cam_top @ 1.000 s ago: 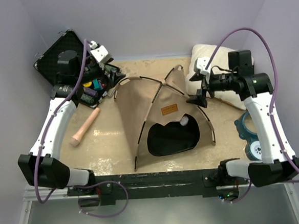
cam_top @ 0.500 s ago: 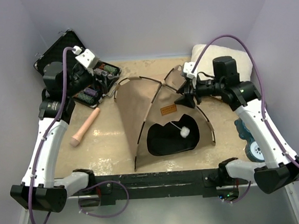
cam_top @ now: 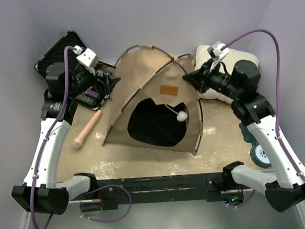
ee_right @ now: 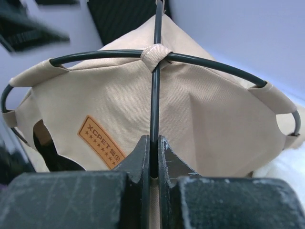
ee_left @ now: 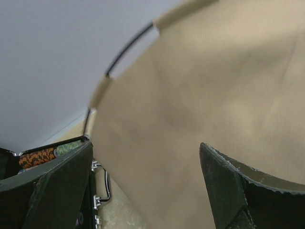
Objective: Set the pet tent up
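Note:
The tan pet tent (cam_top: 157, 101) stands tilted up on the sandy mat, its arched doorway (cam_top: 153, 122) facing the near edge. A white pompom (cam_top: 182, 116) hangs in the doorway, and a brown patch (cam_top: 167, 91) sits above it. My right gripper (cam_top: 187, 78) is at the tent's right upper side. In the right wrist view it (ee_right: 153, 140) is shut on a thin black pole (ee_right: 155, 95) just below where the two poles cross. My left gripper (cam_top: 110, 79) is open beside the tent's left wall. The tan fabric (ee_left: 200, 95) fills the gap between its fingers (ee_left: 62, 181) without touching them.
An open black case (cam_top: 59, 53) with small items lies at the back left, close behind my left gripper. A white fluffy cushion (cam_top: 211, 55) sits at the back right, behind my right arm. A pinkish stick (cam_top: 87, 130) lies on the left, and a teal toy (cam_top: 254, 139) on the right.
My right gripper has closed on the tent pole and lifted it back and up. The tent has risen, tipped up and shifted left. My left gripper has stayed open near the case.

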You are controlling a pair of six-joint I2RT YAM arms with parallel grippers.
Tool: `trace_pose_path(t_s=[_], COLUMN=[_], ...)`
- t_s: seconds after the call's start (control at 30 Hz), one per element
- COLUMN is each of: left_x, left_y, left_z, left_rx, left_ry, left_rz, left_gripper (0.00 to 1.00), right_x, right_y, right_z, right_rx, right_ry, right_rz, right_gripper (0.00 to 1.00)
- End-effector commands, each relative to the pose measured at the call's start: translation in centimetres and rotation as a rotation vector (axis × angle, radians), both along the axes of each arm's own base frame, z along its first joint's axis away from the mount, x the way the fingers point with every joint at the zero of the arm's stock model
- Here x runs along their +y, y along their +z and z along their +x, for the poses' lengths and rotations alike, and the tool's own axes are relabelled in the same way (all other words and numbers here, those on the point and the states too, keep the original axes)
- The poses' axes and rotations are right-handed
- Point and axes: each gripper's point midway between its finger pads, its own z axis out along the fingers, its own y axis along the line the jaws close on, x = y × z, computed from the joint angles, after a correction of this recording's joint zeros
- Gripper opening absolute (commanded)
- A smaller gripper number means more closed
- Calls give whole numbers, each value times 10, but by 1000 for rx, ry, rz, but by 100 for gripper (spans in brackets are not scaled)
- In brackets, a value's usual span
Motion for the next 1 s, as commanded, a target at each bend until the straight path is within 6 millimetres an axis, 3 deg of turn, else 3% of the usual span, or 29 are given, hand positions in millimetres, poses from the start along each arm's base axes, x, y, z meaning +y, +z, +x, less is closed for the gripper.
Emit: trace_pose_path(t_s=[0.0,0.13,0.33,0.47,0.73,0.8,0.83,0.87,0.97], left_x=[1,2,8,12,12,12,13,13,17], left_y=[26,25,22,17,4,2,0,3,2], left_z=[7,12,18,23,27,27,28,29,34], left_rx=[-57,-66,-63,-57,-23,-11,2,5,37], left_ry=[12,19,57,87,92,94,96,102,122], left_rz=[-33,-29,-15,-11,-10,-5,-1,1,13], left_gripper=[97,98,98,99,99,99,100,100,100], right_x=[-17,-11,-3,-10,0,0,0,0,1], right_y=[95,96,70,43,21,22,23,25,36], right_z=[23,62,109,129,144,148,148,147,139], right_rx=[-202,-224,-236,-201,-187,-184,-183,-186,-204], right_ry=[-190,-232,-260,-324,-291,-299,-296,-292,-273], right_rz=[337,353,192,107,53,47,46,46,51], right_gripper=[0,0,0,0,2,24,43,55,72])
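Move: The right hand holds the tent up by a pole; the poles' crossing lies about 6 cm ahead, 4 cm left and 4 cm above. The bare tabletop where the tent will stand centres some 18 cm ahead, 16 cm left and 38 cm below. From that hand the white cushion is about 33 cm ahead, 25 cm right, 33 cm below. For the empty left hand, the same tabletop spot is some 14 cm ahead, 16 cm right and 37 cm below. Keeping its pinch on the tent pole, the right hand swings the tent quickly forward, about 14 cm, arching up some 5 cm first and then sinking to a little below its starting height while turning about 15 degrees clockwise; there it slows and opens its fingers, letting go of the pole. The open left hand eases forward a couple of centimetres beside the tent. ##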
